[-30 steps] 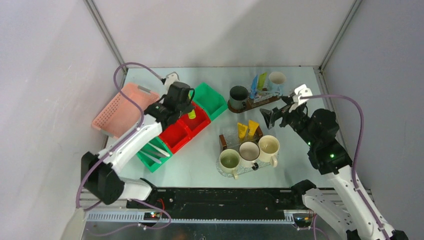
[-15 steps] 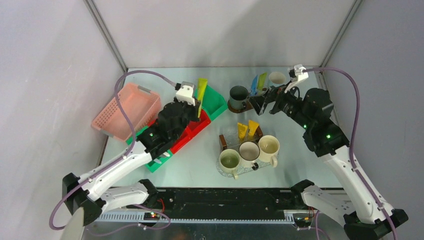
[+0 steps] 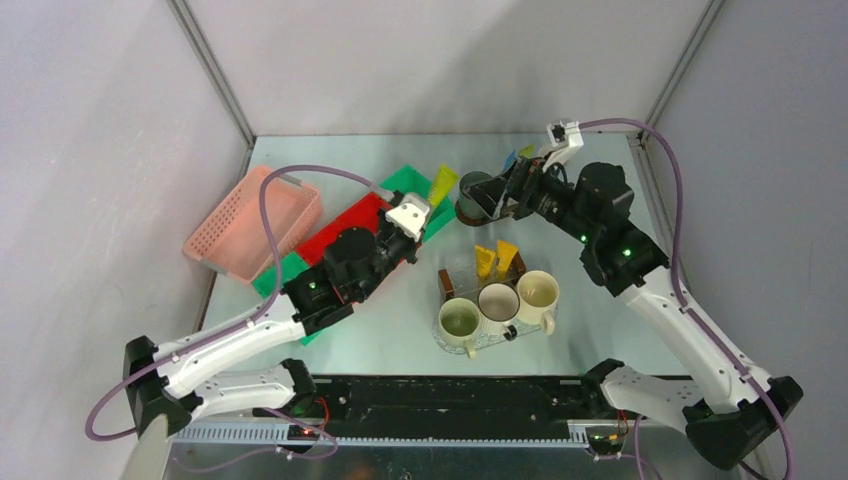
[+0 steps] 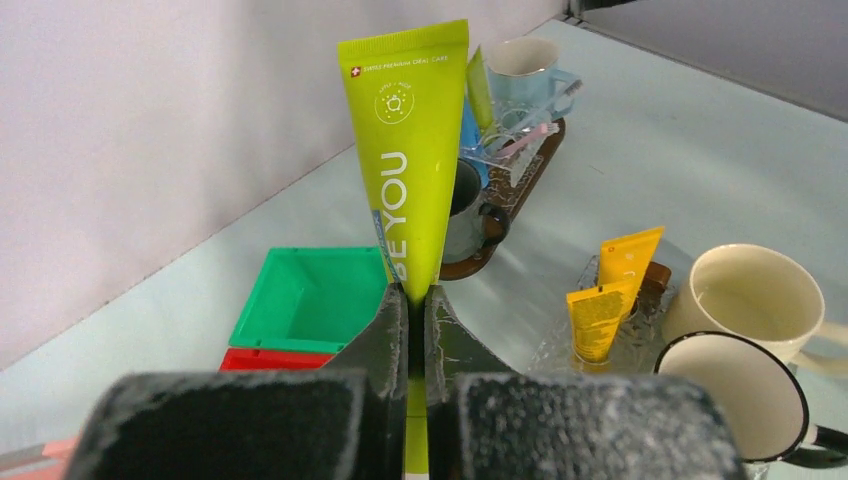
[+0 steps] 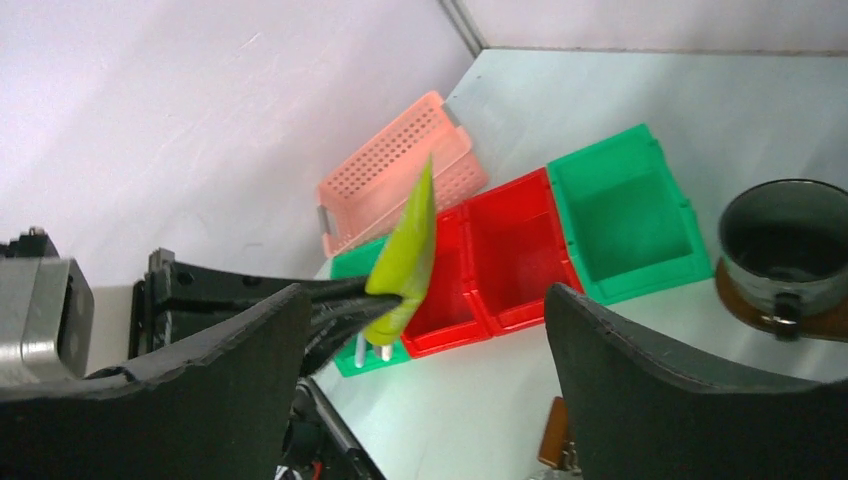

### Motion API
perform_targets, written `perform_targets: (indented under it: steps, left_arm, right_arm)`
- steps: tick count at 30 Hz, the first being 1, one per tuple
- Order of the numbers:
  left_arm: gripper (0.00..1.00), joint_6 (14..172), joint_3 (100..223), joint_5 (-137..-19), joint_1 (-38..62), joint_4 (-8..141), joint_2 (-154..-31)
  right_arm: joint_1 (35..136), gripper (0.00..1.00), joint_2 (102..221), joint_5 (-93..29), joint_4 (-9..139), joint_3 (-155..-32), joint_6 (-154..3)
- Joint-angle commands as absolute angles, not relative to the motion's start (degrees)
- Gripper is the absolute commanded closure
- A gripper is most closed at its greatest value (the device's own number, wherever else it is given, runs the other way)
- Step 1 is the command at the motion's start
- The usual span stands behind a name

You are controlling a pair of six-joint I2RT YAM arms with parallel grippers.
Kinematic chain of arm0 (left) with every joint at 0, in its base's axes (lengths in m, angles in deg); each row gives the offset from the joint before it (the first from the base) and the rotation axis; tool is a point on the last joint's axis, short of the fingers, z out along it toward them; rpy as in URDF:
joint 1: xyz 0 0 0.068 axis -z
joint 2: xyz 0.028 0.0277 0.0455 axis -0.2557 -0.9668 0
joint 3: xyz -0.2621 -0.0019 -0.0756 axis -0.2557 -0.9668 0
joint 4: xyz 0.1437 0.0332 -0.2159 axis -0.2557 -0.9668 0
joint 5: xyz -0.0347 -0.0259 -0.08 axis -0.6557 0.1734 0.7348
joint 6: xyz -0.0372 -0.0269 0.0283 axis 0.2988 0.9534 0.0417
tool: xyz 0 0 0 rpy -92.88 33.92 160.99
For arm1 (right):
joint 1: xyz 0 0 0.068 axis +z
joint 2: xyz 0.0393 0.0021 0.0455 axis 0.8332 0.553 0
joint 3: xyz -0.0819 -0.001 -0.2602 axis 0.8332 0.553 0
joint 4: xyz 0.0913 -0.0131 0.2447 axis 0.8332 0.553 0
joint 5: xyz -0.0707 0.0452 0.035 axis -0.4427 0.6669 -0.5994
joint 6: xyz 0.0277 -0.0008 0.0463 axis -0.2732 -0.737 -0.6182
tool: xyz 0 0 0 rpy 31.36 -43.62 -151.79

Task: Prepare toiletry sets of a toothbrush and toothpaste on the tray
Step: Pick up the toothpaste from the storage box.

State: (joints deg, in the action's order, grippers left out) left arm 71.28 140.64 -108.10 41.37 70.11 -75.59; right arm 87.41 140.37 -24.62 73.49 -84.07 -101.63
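My left gripper (image 3: 424, 213) (image 4: 416, 310) is shut on a lime-green toothpaste tube (image 3: 441, 185) (image 4: 410, 160), holding it upright above the table between the bins and the trays. My right gripper (image 3: 482, 190) (image 5: 425, 300) is open near the dark mug (image 5: 790, 240), facing the tube (image 5: 408, 245), which is still a short way ahead of its spread fingers. The near tray (image 3: 444, 283) holds three mugs (image 3: 498, 300) and two yellow-orange tubes (image 3: 495, 260). The far tray (image 4: 520, 190) carries a pale blue mug (image 4: 520, 65), tubes and a toothbrush (image 4: 528, 138).
A row of red bins (image 3: 350, 222) and green bins (image 3: 412, 180) runs diagonally on the left. Pale toothbrushes (image 5: 372, 350) lie in the nearest green bin. A pink basket (image 3: 250, 220) sits against the left wall. My right arm hides most of the far tray from above.
My left arm has lifted the green tube out of the bins and swung it right, toward the trays. My right gripper has moved left over the dark mug, toward the tube.
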Motion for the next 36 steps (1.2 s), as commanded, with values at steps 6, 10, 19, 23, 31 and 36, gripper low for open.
perform_targets:
  steps: [6,10,19,23,31,36]
  left_arm:
    - [0.99,63.67,142.12,-107.34,45.62,74.97,-76.23]
    - [0.98,63.12,142.0,-107.23,46.72,75.55,-76.16]
    - [0.98,62.21,141.27,-107.61,48.06,76.32,-75.93]
    - [0.86,62.21,140.58,-107.97,48.19,76.36,-75.76]
    - [0.32,63.9,137.56,-111.76,48.21,76.73,-74.41]
    - [0.11,66.2,135.0,-113.63,48.14,76.63,-71.3]
  right_arm:
    - [90.89,0.25,145.09,-25.92,69.35,-88.38,-108.08]
    - [91.74,0.32,146.7,-26.79,70.03,-88.38,-108.99]
    - [92.54,0.54,148.54,-26.91,70.02,-88.38,-109.73]
    - [92.73,0.78,148.29,-26.51,69.4,-88.37,-108.97]
    - [93.37,1.0,147.26,-26.25,70.07,-88.38,-102.04]
    - [93.71,1.0,146.35,-25.3,70.81,-88.32,-94.88]
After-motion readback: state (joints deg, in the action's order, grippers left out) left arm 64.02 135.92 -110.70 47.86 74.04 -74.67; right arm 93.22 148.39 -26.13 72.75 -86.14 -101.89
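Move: The green toothpaste stands roughly upright, cap down, gripped low by the left hand; its middle is about 2 cm ahead, 1 cm right and 2 cm above that hand. From the open right hand, its middle lies some 8 cm left, 1 cm ahead and 5 cm lower. About 28 cm below the right hand, the dark mug is roughly 13 cm ahead and 1 cm right, the green bin 13 cm ahead and 12 cm left. Leftward about 4.5 cm and some 2.5 cm down, the right hand comes in to the upper part of the toothpaste and shuts its fingers on it, pinching it. The left hand meanwhile carries the toothpaste towards it, 3 cm right and 2.5 cm back, then opens wide, lets go and starts sinking and easing left. ##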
